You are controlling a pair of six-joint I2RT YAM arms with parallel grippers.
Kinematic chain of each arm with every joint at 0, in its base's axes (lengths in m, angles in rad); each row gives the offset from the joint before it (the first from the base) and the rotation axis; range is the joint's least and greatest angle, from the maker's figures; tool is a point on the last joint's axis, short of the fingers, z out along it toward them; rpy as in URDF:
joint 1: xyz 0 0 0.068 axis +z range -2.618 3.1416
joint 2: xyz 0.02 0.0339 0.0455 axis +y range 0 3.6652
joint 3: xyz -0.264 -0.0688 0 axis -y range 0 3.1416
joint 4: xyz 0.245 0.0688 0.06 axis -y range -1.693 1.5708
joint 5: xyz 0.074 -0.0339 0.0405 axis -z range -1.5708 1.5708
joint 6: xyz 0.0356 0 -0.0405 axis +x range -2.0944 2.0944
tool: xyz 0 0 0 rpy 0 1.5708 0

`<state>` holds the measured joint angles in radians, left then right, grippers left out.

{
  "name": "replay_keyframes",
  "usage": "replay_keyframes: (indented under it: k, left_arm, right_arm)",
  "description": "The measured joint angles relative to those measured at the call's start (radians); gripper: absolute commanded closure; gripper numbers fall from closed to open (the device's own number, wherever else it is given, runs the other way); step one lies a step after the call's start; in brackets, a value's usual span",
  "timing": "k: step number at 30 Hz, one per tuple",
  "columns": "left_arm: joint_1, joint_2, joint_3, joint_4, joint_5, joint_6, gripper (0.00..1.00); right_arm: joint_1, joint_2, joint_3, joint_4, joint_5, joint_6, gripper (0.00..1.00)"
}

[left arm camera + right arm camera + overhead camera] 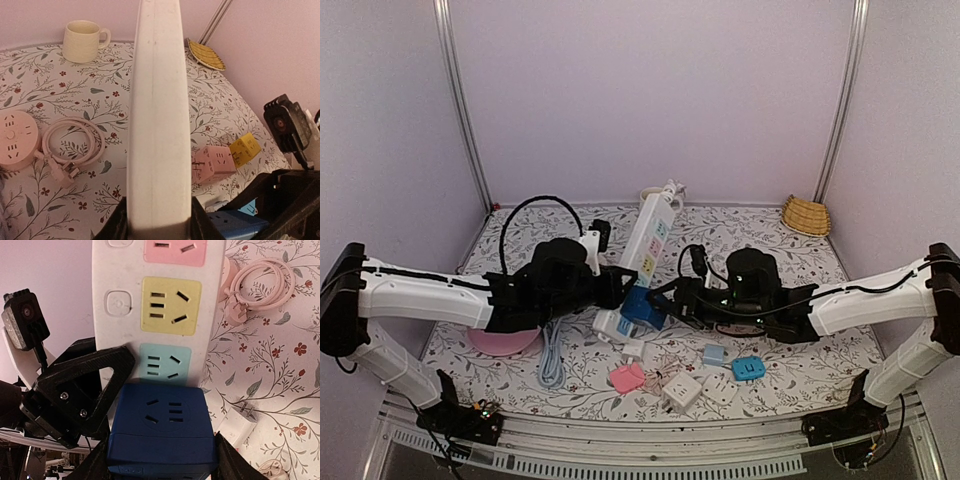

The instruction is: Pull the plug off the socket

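Observation:
A long white power strip (650, 245) with pink, yellow and pale blue outlets (171, 305) is held tilted in the air above the table middle. A dark blue cube plug (642, 305) sits against its near end, with no gap showing in the right wrist view (160, 430). My left gripper (615, 290) is shut across the strip's thickness, with its fingers (116, 225) on the outlet face and the back of the strip (159, 125). My right gripper (160, 465) is shut on the blue plug's two sides. The plug's prongs are hidden.
Loose cube adapters lie in front: pink (627, 378), white (682, 392), light blue (748, 368). A round pink socket (505, 340) and grey cable (552, 360) lie under my left arm. A mug (82, 40) and a woven basket (806, 215) stand at the back.

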<state>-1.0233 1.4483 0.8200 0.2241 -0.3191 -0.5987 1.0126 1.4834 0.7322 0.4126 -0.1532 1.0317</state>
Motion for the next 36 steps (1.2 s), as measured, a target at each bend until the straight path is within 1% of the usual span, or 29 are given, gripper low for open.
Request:
replay_keyframes:
  k: [20, 28, 32, 36]
  left_arm:
    - [0.013, -0.015, -0.008, 0.045, 0.038, 0.021, 1.0]
    - [0.103, -0.014, -0.039, -0.061, -0.084, 0.057, 1.0]
    - [0.104, -0.014, -0.042, -0.08, -0.101, 0.058, 1.0]
    - [0.103, -0.017, -0.042, -0.081, -0.095, 0.064, 1.0]
  right_arm:
    - [-0.039, -0.057, -0.02, -0.018, -0.052, -0.029, 0.87]
    - [-0.071, -0.111, -0.045, -0.055, -0.065, -0.047, 0.87]
    - [-0.083, -0.111, -0.055, -0.064, -0.069, -0.053, 0.86]
    - [-0.133, -0.106, -0.06, -0.076, -0.091, -0.067, 0.84]
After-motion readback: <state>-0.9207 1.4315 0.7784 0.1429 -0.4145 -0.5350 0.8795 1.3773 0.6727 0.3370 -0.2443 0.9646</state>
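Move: My right fingers are already shut on the blue plug, whose middle is about 2 cm left of that hand; the socket it sits in is some 5 cm left of it. My left hand holds the white power strip, with the plug about 4 cm to its right, 4 cm back and 3 cm lower. On the table about 15 cm below my right hand, a small white plug lies 3 cm back and 5 cm left, and a pink cord coil 15 cm ahead and 5 cm left. Keeping both grips, I pull the strip and the blue plug apart: at first my hands barely shift, creeping up about 1 cm while the right edges away rightward. Then my left hand springs left by some 6 cm, forward and down, turning about 10 degrees counter-clockwise, while my right carries the plug about 4 cm to the right, finally a little forward and down. ##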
